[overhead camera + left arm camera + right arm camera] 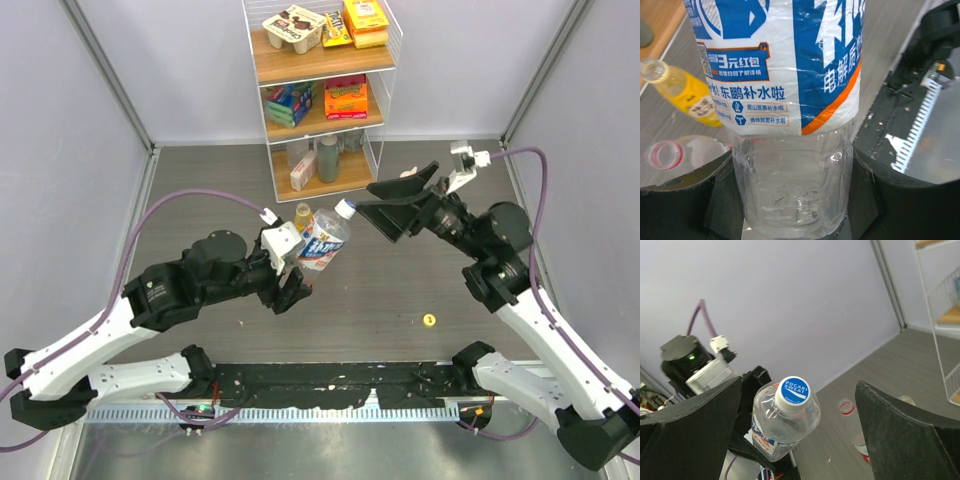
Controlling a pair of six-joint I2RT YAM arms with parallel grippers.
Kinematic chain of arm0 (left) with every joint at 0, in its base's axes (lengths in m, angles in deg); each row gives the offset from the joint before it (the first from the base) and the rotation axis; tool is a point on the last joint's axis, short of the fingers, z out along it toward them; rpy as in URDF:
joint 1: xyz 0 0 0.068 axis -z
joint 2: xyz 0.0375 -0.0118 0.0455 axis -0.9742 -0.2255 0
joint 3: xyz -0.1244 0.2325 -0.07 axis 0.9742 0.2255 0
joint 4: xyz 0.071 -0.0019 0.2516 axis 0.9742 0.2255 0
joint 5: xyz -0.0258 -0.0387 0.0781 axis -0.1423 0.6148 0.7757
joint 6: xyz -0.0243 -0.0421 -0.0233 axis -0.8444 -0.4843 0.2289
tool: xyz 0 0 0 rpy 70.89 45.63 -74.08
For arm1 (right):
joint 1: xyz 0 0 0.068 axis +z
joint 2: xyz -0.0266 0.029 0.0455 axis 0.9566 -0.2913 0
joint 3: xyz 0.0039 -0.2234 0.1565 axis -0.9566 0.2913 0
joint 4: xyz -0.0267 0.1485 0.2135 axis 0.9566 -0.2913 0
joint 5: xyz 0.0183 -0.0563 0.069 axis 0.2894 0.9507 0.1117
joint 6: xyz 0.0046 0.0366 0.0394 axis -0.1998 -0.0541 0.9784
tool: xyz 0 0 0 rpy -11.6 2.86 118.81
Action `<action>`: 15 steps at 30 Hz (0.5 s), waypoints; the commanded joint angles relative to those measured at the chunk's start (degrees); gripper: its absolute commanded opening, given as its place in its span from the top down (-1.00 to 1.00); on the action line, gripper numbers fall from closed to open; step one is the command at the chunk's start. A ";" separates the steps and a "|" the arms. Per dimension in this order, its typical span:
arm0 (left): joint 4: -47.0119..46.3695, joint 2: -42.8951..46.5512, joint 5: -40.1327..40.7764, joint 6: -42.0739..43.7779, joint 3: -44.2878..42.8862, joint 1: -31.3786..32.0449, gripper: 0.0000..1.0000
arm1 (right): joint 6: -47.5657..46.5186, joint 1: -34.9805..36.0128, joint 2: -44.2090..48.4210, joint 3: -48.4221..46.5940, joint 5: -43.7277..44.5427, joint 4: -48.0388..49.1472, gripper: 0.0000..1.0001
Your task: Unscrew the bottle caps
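My left gripper (292, 268) (797, 205) is shut on the base of a clear bottle with a blue-white label (322, 242) (790, 75), holding it tilted above the table. Its white cap (345, 208) (794, 392), with a blue top, sits on the neck. My right gripper (376, 210) (799, 390) is open just right of the cap; the cap lies just beyond the tips of its wide fingers, apart from both. A yellow juice bottle (303, 214) (682, 92) stands uncapped behind the held one. A clear bottle with a red neck ring (665, 152) (846, 407) stands uncapped beside it. A yellow cap (429, 320) lies on the table.
A white wire rack (320, 100) with snack boxes and a pale green bottle (328, 158) stands at the back centre. Grey walls enclose the table on the left, back and right. A black rail (330, 385) runs along the near edge between the arm bases.
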 commanded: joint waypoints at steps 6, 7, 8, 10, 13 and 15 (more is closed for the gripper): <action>4.69 -7.08 17.08 3.39 -6.49 0.14 1.00 | 3.80 0.02 -8.23 -4.49 3.22 -3.29 -0.98; 5.12 -7.79 18.66 3.56 -6.67 0.14 1.00 | 4.33 0.01 -8.77 -4.49 3.30 -3.03 -0.95; 5.56 -8.75 20.33 3.74 -7.02 0.05 1.00 | 4.77 0.10 -9.64 -4.58 3.39 -2.50 -0.95; 6.71 -10.51 23.67 3.65 -7.64 0.22 1.00 | 5.12 0.01 -10.79 -4.93 4.00 -2.67 -0.92; 7.59 -12.53 27.72 3.65 -8.60 0.14 1.00 | 5.74 0.10 -12.89 -5.28 5.15 -3.11 -0.89; 7.85 -13.24 29.65 3.74 -9.04 0.14 1.00 | 6.44 0.10 -14.39 -5.45 5.76 -3.03 -0.86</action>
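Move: The left gripper already grips the Pocari bottle near its base. Its blue cap stands about 14 cm above the left hand, some 5 cm ahead and 6 cm to its right. From the wide-open right gripper the cap is roughly 6 cm to the left, about level fore and aft and barely 1 cm lower. Well below the left hand (some 20 cm), the yellow bottle stands about 18 cm ahead and 3 cm left, and the clear bottle 16 cm ahead and 9 cm left. Bring the right gripper forward and down about 6.5 cm each way, easing left some 3 cm and tipping the fingers down nearly 20 degrees, open around the blue cap without closing. Meanwhile keep the left grip on the bottle and carry it forward about 6.5 cm, sinking half as far and drifting slightly left, swinging the wrist counter-clockwise and leaning the bottle's top to the right, towards the right gripper. ##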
